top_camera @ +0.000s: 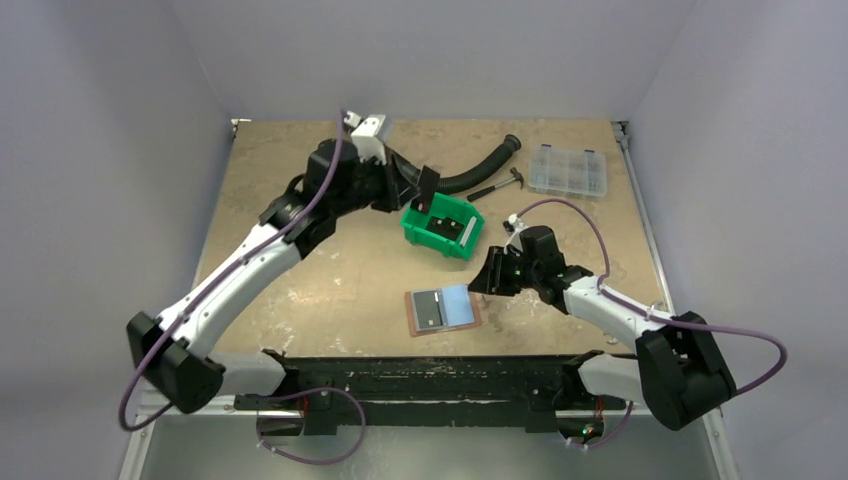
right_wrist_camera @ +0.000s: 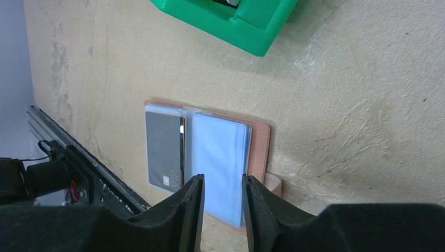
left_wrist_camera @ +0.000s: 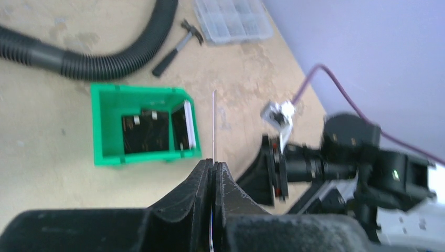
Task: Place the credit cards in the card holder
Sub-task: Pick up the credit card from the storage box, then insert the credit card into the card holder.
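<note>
My left gripper [top_camera: 428,192] [left_wrist_camera: 215,164] hangs over the green bin [top_camera: 452,243] [left_wrist_camera: 147,156], shut on a thin credit card [left_wrist_camera: 213,123] that shows edge-on and stands upright from the fingertips. Other dark cards [left_wrist_camera: 144,131] lie inside the bin. The reddish-brown card holder [top_camera: 412,318] [right_wrist_camera: 260,147] lies open near the table's front, showing light blue sleeves. A dark grey card [top_camera: 430,308] [right_wrist_camera: 163,149] sits in its left sleeve. My right gripper [top_camera: 480,282] [right_wrist_camera: 220,181] hovers just right of the holder, open, with nothing between its fingers.
A black corrugated hose [top_camera: 480,170] [left_wrist_camera: 105,60], a small hammer [top_camera: 497,185] [left_wrist_camera: 178,47] and a clear compartment box [top_camera: 568,170] [left_wrist_camera: 231,21] lie at the back of the table. A black rail [top_camera: 430,375] runs along the front edge.
</note>
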Robot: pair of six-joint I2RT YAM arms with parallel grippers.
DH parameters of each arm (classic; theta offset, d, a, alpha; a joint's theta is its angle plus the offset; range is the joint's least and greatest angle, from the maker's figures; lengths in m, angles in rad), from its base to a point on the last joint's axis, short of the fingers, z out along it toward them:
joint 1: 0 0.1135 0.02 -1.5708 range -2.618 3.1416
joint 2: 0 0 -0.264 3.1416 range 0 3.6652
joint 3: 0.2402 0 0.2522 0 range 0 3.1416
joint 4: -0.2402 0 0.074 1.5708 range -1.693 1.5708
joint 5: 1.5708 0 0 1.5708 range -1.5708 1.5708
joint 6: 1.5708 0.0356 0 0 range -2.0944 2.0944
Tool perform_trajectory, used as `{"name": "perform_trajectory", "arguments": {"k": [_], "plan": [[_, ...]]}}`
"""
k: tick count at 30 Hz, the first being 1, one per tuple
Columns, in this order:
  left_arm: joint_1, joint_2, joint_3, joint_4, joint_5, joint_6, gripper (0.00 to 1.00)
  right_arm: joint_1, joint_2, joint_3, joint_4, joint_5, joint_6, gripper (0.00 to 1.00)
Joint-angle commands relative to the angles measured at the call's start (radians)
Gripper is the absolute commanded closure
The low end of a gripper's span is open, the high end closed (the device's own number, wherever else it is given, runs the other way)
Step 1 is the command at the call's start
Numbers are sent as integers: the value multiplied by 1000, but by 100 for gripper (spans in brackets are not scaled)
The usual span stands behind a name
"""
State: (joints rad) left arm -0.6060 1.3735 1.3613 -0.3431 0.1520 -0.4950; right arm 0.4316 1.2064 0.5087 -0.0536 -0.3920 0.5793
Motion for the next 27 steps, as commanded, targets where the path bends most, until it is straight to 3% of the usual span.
{"name": "perform_trajectory", "arguments": {"k": [1, 5, 13, 17, 27], "plan": [[4, -145, -243, -7, 99, -114, 100, 20, 23, 21, 69, -64, -24, 60], [-18, -264, -495, 133, 210, -259, 100, 77, 63, 27, 115, -72, -22, 69], [-195, -300, -846, 448, 129, -536, 100, 94, 145, -4, 161, -6, 42, 97], [-196, -277, -918, 499, 101, -593, 100, 94, 160, -45, 165, 68, 63, 100], [-196, -147, -979, 646, 88, -629, 100, 94, 197, -93, 199, 87, 94, 100]]}}
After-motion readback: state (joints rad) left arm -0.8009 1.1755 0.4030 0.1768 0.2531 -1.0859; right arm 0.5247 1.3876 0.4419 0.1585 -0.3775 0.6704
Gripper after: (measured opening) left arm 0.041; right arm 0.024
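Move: The left hand, already holding a credit card, has the card holder about 16 cm back, 6 cm right and 28 cm below. The green box lies 4 cm ahead, 7 cm right and 27 cm below it; the black hose's bend, 14 cm ahead, 7 cm right. From the right hand, the holder's middle is roughly 5 cm back, 8 cm left and 5 cm down, the green box 15 cm ahead and 9 cm left. Left takes its card 23 cm down and 16 back towards the holder while right shuts, sinking onto it. ##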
